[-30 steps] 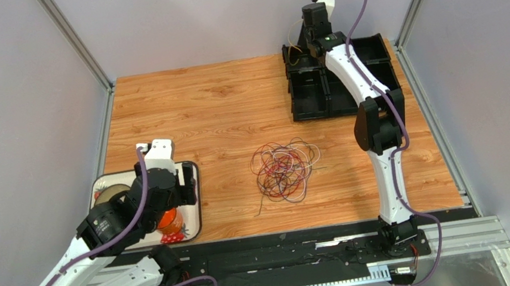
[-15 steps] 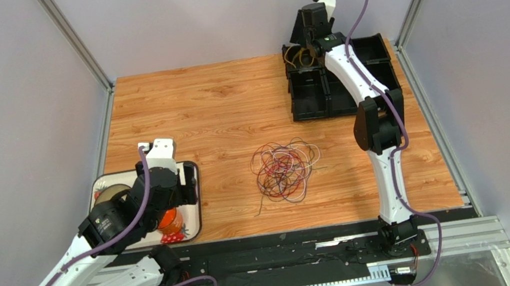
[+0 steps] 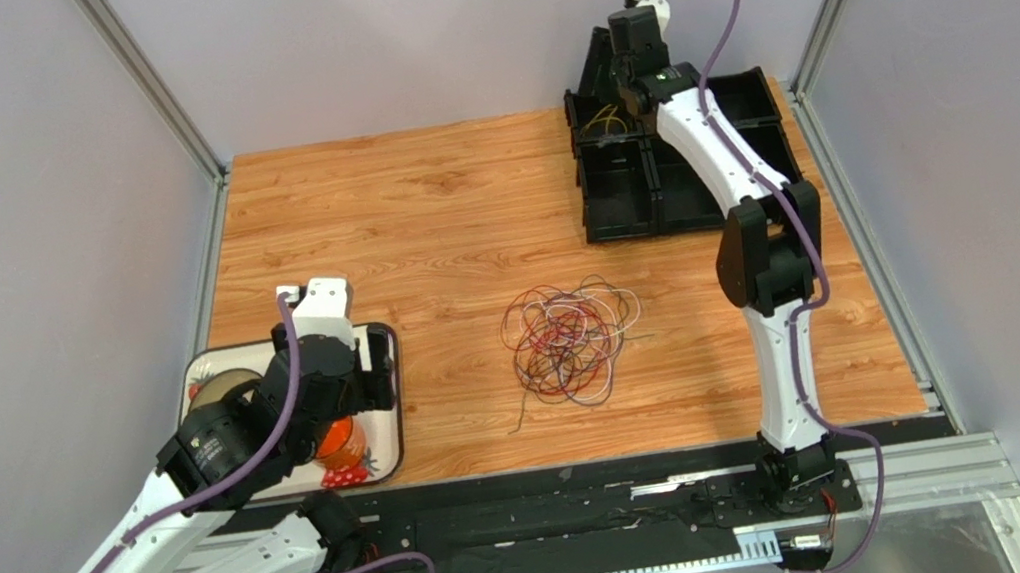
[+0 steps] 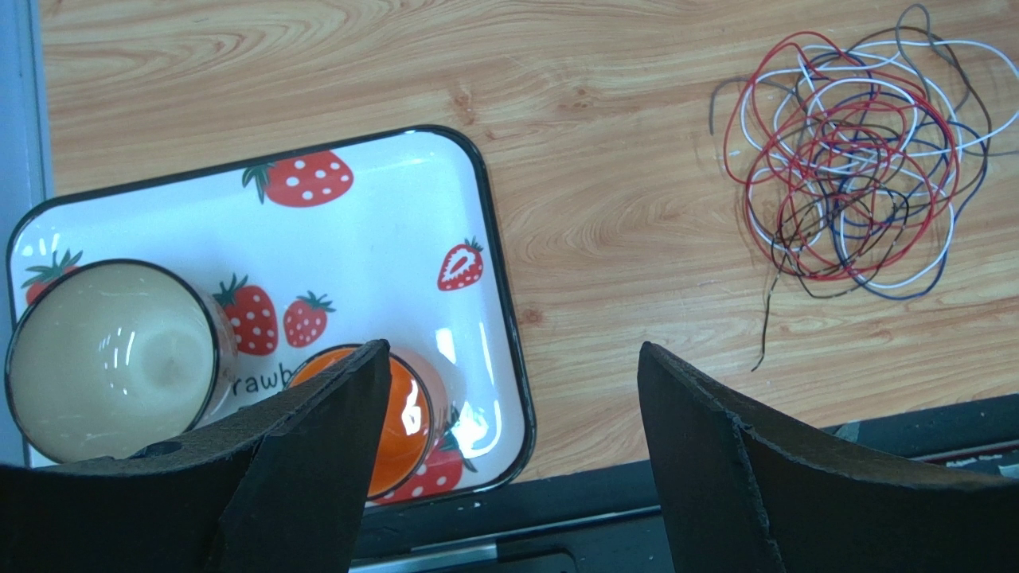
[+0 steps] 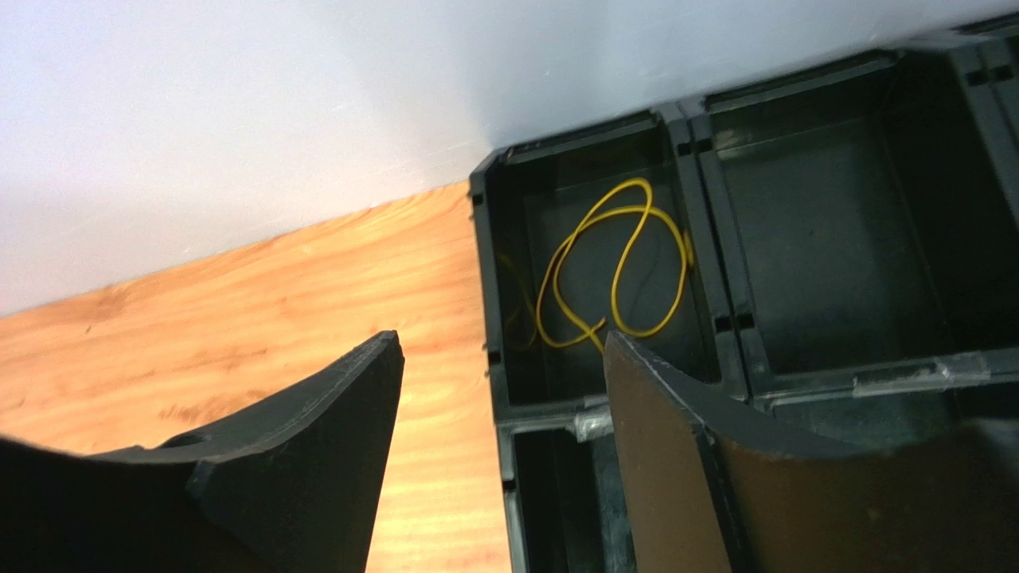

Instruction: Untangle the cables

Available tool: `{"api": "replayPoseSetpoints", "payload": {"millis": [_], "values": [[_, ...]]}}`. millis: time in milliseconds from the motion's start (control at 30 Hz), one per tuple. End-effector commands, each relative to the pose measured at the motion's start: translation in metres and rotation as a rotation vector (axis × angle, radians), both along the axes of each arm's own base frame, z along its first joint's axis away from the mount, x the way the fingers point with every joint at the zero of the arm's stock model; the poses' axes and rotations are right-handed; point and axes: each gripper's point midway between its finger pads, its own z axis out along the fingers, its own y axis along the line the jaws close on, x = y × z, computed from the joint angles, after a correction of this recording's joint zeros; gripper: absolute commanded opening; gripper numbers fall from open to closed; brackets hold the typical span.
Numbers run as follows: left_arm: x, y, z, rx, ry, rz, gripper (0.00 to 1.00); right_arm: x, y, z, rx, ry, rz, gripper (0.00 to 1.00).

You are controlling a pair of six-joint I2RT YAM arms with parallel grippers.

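The cables (image 3: 569, 335) lie in a loose tangle of red, white and dark loops on the wooden table (image 3: 416, 225), and in the left wrist view the tangle (image 4: 852, 179) is at the upper right. One yellow cable (image 5: 612, 215) lies apart, coiled in the far-left compartment of the black bin (image 5: 825, 227). My right gripper (image 5: 502, 346) hangs open above that compartment's near edge with nothing between its fingers. Open and empty too, my left gripper (image 4: 514, 349) hovers over the right rim of the strawberry tray (image 4: 359, 227), well left of the tangle.
On the tray (image 3: 393, 395) stand a cream cup (image 4: 114, 358) and an orange cup (image 4: 401, 418). The black bin (image 3: 669, 187) with several compartments sits at the table's far right. A black rail (image 3: 578, 496) runs along the near edge. Grey walls enclose the table.
My right gripper has opened and let go of the yellow cable, which now lies in the bin compartment; the gripper has drawn back a little. The left arm has barely moved.
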Motion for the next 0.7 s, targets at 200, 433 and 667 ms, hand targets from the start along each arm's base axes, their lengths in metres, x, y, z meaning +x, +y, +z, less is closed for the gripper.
{"api": "replayPoseSetpoints", "payload": {"millis": [200,433,667], "values": [[-0.001,-0.02,0.0,-0.035,0.017,-0.084,0.88,-0.151,0.047,0.049,-0.008,0.085,0.199,0.63],[0.008,-0.082,-0.023,-0.092,0.145,-0.194,0.88,-0.261,0.03,-0.05,0.011,0.318,0.214,0.62],[0.025,-0.164,-0.045,-0.214,0.201,-0.301,0.86,-0.318,0.005,-0.06,0.082,0.312,0.142,0.68]]}}
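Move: The tangle of cables lies about 34 cm back from the right hand, some 12 cm to its left and 19 cm below. The black organizer's middle is roughly 8 cm back and 10 cm to the right; the yellow cable already lies in it, nearly straight below that hand. From the left hand, the tangle is about 10 cm ahead, 26 cm to the right and 22 cm below; the orange mug is level and 8 cm left. With its fingers open and empty, the right hand sweeps back about 30 cm from above the organizer towards the tangle of cables, rising slightly and bowing some 5 cm left before coming back right and sinking to 8 cm below its starting height, the fingers tipping down by over 20 degrees. After a slow start the left hand, also open, swings about 11 cm right from the tray side towards the same tangle, sinking about 5 cm as its fingers tip down and turn clockwise. ##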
